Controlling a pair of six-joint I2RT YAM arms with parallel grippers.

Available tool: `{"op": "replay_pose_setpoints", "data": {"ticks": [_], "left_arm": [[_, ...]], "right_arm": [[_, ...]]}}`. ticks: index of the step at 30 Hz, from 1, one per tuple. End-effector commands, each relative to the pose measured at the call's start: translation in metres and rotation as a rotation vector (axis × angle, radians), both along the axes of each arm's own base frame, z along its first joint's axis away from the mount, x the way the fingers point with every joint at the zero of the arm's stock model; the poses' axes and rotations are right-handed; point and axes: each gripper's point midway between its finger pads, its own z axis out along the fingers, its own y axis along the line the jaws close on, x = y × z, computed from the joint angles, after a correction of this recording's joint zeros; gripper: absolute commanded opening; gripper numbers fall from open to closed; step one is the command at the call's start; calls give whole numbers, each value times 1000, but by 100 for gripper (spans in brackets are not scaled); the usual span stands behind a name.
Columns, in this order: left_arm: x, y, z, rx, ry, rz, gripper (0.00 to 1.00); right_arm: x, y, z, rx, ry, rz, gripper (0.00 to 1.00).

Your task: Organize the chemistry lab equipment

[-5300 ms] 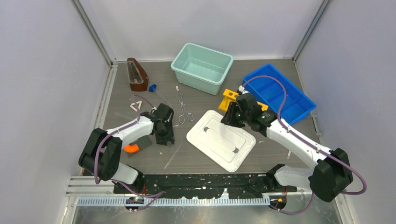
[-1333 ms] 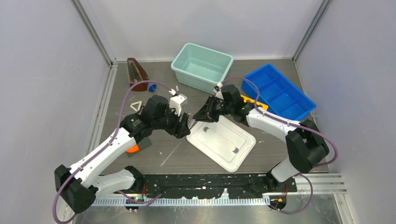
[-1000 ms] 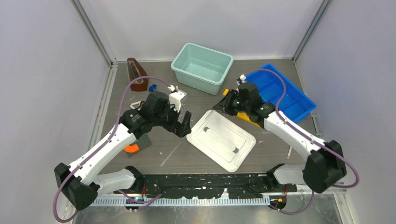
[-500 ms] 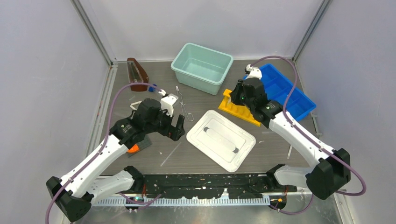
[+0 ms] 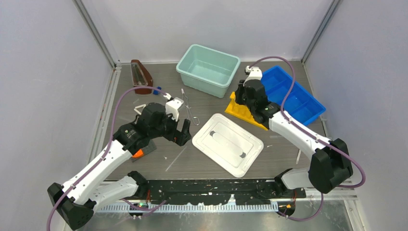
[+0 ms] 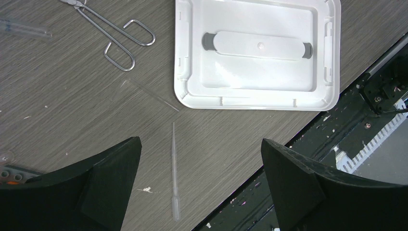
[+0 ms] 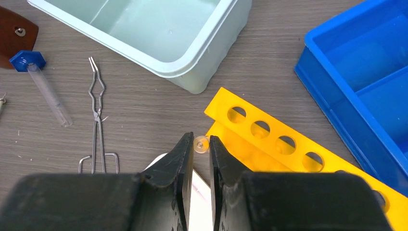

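My right gripper (image 7: 201, 138) is shut on a small clear glass tube (image 7: 200, 145), seen end-on between the fingertips. It hangs just off the left end of the yellow rack (image 7: 288, 149), above the table. In the top view that gripper (image 5: 242, 97) sits over the yellow rack (image 5: 244, 114). My left gripper (image 6: 200, 142) is wide open and holds nothing, above a clear pipette (image 6: 174, 178) and a thin glass rod (image 6: 149, 95). The silver tongs (image 6: 115, 36) lie flat beyond it. A blue-capped tube (image 7: 45, 89) and a white triangle (image 5: 140, 108) rest at the left.
A teal bin (image 5: 208, 70) stands at the back centre, a blue divided tray (image 5: 288, 96) at the back right. A white lid (image 5: 227, 143) lies flat in the middle. A brown holder (image 5: 140, 77) stands at the back left. An orange and grey piece (image 5: 139, 151) lies under the left arm.
My right gripper has carried the clear tube from the lid's corner back and right, over the yellow rack. My left gripper has drawn back toward the near left, away from the tongs.
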Motion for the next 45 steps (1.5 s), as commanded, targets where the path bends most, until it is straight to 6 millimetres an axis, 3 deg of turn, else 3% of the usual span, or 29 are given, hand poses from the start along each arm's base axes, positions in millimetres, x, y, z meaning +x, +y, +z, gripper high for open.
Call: {"op": "replay_pose_setpoints", "data": {"ticks": [1,14,32,39,45], "left_arm": [[3,-8,10,-43,-29,-17,100],[4,-5,7,-25,-26,-7,100],[3,-4,6,-21,-26,-5,100],[4,-4,4,-16,-22,-4,100],[5,-4,1,-5,-11,1,100]], "right_arm": [[14,8,13,1,-88,15,19],[10,-1,-13,-28,-69,-23,20],[13,4,-33,-37,-37,-14,20],[12,2,-55,-46,-2,-27,20],[11,3,-67,-52,36,-29,28]]}}
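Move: My right hand holds the small clear test tube above the left end of the yellow rack. The rack's nearest hole lies about 3 cm ahead, 2 cm right and 10 cm below. The green bin sits some 13 cm ahead and 11 cm left, the blue bin 21 cm right and 2 cm ahead, the white lid 17 cm back and 3 cm left. From my left hand that hole is roughly 18 cm ahead, 21 cm right, 10 cm down. Keeping the tube pinched between my right fingertips, I sink it towards the left end of the yellow rack, about 7 cm in all: a slow descent with a short pause midway, then faster at the end. I hardly travel sideways or forward, and the wrist tilts only some 5 degrees. The fingers stay nearly shut, their squeeze slackening just at the finish. ##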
